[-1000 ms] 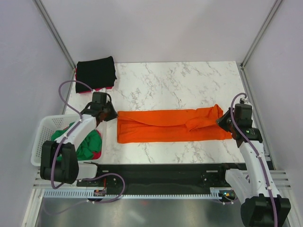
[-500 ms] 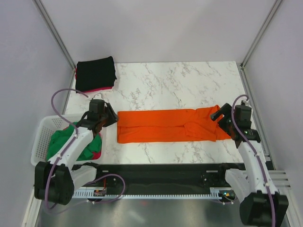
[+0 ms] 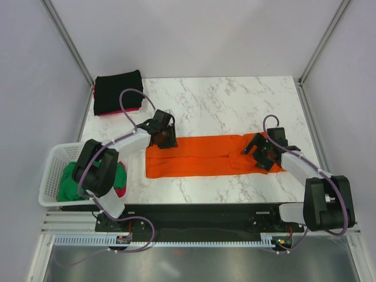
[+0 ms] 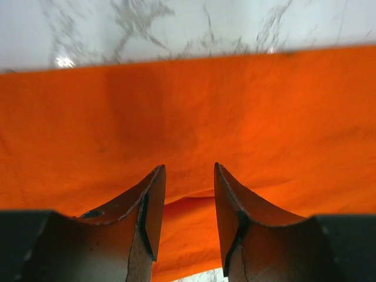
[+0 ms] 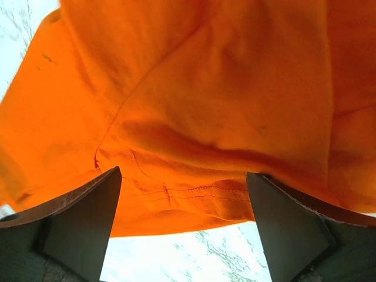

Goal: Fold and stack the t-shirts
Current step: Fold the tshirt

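The bright orange t-shirt (image 3: 200, 155) lies on the marble table as a long folded strip running left to right. My left gripper (image 3: 163, 140) hovers over the strip's left end at its far edge. In the left wrist view the left gripper (image 4: 189, 176) is open, with only flat orange fabric (image 4: 235, 106) under the gap. My right gripper (image 3: 258, 155) is over the bunched right end. There the right gripper (image 5: 184, 188) stands wide open above a stitched hem of the orange cloth (image 5: 205, 88), holding nothing. A folded black t-shirt (image 3: 118, 92) lies at the far left corner, with a pink-red edge showing beneath it.
A white lattice basket (image 3: 51, 161) stands off the table's left edge and holds a crumpled green t-shirt (image 3: 69, 179) and some pink-red cloth. Grey walls close in the table (image 3: 223, 106) on three sides. A black rail runs along the near edge.
Both grippers went from shut to open. Both arms swung inward from the strip's outer ends and now sit over the orange t-shirt itself.
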Robot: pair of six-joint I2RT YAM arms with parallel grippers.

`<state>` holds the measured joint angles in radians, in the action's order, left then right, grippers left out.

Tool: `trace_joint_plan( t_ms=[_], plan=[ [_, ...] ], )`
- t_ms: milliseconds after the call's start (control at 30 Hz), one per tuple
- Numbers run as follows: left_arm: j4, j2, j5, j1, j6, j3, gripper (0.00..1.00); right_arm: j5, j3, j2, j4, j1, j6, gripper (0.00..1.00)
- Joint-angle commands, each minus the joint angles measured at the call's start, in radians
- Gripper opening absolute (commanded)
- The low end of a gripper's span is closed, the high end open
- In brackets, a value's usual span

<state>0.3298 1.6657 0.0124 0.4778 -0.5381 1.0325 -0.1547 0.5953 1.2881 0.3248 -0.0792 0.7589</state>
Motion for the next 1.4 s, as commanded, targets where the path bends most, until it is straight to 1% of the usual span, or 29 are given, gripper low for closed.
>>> trace_joint_plan(
  t_ms=[0, 33, 67, 100, 133, 167, 200, 233, 267, 300, 333, 367, 400, 433, 467, 533, 567, 633, 667, 767, 833, 933, 1000, 1033, 1067, 1200, 1233, 1300, 1367],
  plan=[
    [0.049, 0.04, -0.049, 0.027, 0.01, 0.018, 0.45, 0.018, 0.034, 0.115, -0.055, 0.073, 0.01, 0.96],
    [0.052, 0.042, -0.058, 0.03, 0.004, 0.011, 0.45, 0.009, 0.049, 0.144, -0.061, 0.09, 0.007, 0.96],
    [0.051, 0.037, -0.072, 0.036, -0.003, -0.017, 0.45, 0.0, 0.093, 0.208, -0.067, 0.131, 0.007, 0.96],
    [0.049, 0.031, -0.115, 0.041, -0.023, -0.035, 0.45, -0.006, 0.118, 0.243, -0.076, 0.142, 0.008, 0.96],
    [0.048, 0.026, -0.133, 0.056, -0.031, -0.052, 0.45, -0.012, 0.148, 0.281, -0.079, 0.148, 0.01, 0.96],
    [0.045, 0.002, -0.146, 0.065, -0.043, -0.092, 0.45, -0.023, 0.219, 0.353, -0.079, 0.153, 0.017, 0.96],
    [0.038, -0.01, -0.166, 0.079, -0.08, -0.116, 0.45, -0.032, 0.257, 0.388, -0.082, 0.153, 0.02, 0.95],
    [0.014, -0.029, -0.176, 0.114, -0.103, -0.139, 0.45, -0.051, 0.294, 0.424, -0.09, 0.15, 0.025, 0.95],
    [0.0, -0.041, -0.187, 0.137, -0.127, -0.182, 0.45, -0.065, 0.381, 0.5, -0.092, 0.136, 0.028, 0.95],
    [-0.018, -0.069, -0.195, 0.165, -0.184, -0.201, 0.45, -0.081, 0.43, 0.542, -0.09, 0.125, 0.022, 0.95],
    [-0.067, -0.081, -0.196, 0.227, -0.216, -0.219, 0.45, -0.088, 0.486, 0.585, -0.083, 0.108, 0.014, 0.94],
    [-0.099, -0.09, -0.198, 0.263, -0.253, -0.259, 0.45, -0.094, 0.605, 0.676, -0.052, 0.09, 0.005, 0.94],
    [-0.142, -0.099, -0.192, 0.301, -0.331, -0.276, 0.45, -0.112, 0.671, 0.727, -0.029, 0.04, -0.009, 0.94],
    [-0.182, -0.098, -0.189, 0.373, -0.368, -0.291, 0.45, -0.118, 0.736, 0.775, -0.006, 0.018, -0.03, 0.94],
    [-0.258, -0.086, -0.192, 0.405, -0.434, -0.31, 0.45, -0.131, 0.849, 0.862, 0.026, -0.022, -0.038, 0.93],
    [-0.31, -0.039, -0.19, 0.479, -0.473, -0.305, 0.45, -0.143, 0.94, 0.936, 0.043, -0.053, -0.046, 0.93],
    [-0.327, -0.021, -0.186, 0.496, -0.494, -0.283, 0.45, -0.146, 1.012, 0.992, 0.045, -0.076, -0.044, 0.93],
    [-0.327, 0.023, -0.172, 0.531, -0.497, -0.25, 0.45, -0.164, 1.113, 1.046, 0.045, -0.091, -0.04, 0.93],
    [-0.325, 0.034, -0.169, 0.539, -0.496, -0.218, 0.44, -0.18, 1.15, 1.103, 0.036, -0.103, -0.041, 0.93],
    [-0.325, 0.06, -0.157, 0.558, -0.484, -0.169, 0.44, -0.184, 1.28, 1.186, 0.069, -0.113, -0.044, 0.93],
    [-0.318, 0.063, -0.147, 0.556, -0.476, -0.154, 0.44, -0.175, 1.313, 1.203, 0.074, -0.111, -0.047, 0.93],
    [-0.247, 0.043, -0.118, 0.558, -0.453, -0.12, 0.44, -0.183, 1.367, 1.22, 0.074, -0.111, -0.055, 0.93],
    [-0.174, -0.021, -0.037, 0.57, -0.425, -0.097, 0.43, -0.187, 1.382, 1.212, 0.077, -0.111, -0.041, 0.93],
    [-0.143, -0.047, -0.011, 0.588, -0.413, -0.074, 0.43, -0.181, 1.376, 1.19, 0.077, -0.111, -0.029, 0.93],
    [-0.114, -0.075, 0.068, 0.596, -0.395, -0.06, 0.43, -0.175, 1.373, 1.174, 0.077, -0.113, -0.02, 0.93],
    [0.038, -0.24, 0.178, 0.625, -0.365, -0.02, 0.43, -0.172, 1.408, 1.09, 0.077, -0.11, 0.019, 0.95],
    [0.087, -0.268, 0.187, 0.628, -0.365, -0.025, 0.43, -0.178, 1.425, 1.044, 0.079, -0.11, 0.022, 0.95],
    [0.123, -0.317, 0.216, 0.637, -0.387, -0.041, 0.43, -0.196, 1.433, 0.993, 0.079, -0.11, 0.02, 0.96],
    [0.147, -0.4, 0.244, 0.662, -0.422, -0.1, 0.42, -0.213, 1.419, 0.913, 0.089, -0.111, 0.0, 0.96]
  ],
)
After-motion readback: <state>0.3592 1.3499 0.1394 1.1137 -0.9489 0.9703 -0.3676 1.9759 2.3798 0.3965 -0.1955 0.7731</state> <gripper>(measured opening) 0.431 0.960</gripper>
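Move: Just under both open hands lies the folded t-shirt: its middle is about 18 cm right, 5 cm back and 3 cm below the left hand, and some 16 cm left, level ahead and barely below the right. The shirt's left end is 11 cm left and 5 cm back of the left hand. From that hand the black stack stands 23 cm ahead and 22 cm left, the basket 36 cm left and 12 cm back. Swinging the shirt counter-clockwise between them, the left hand sinks about 3 cm onto its left part and drags back and right towards the table's near edge, while the right slides forward low over the right part, some 30 cm, then curves left. Fingers stay open; the left wrist turns clockwise, the right counter-clockwise. Finally the left lifts clear and the right begins to rise. ##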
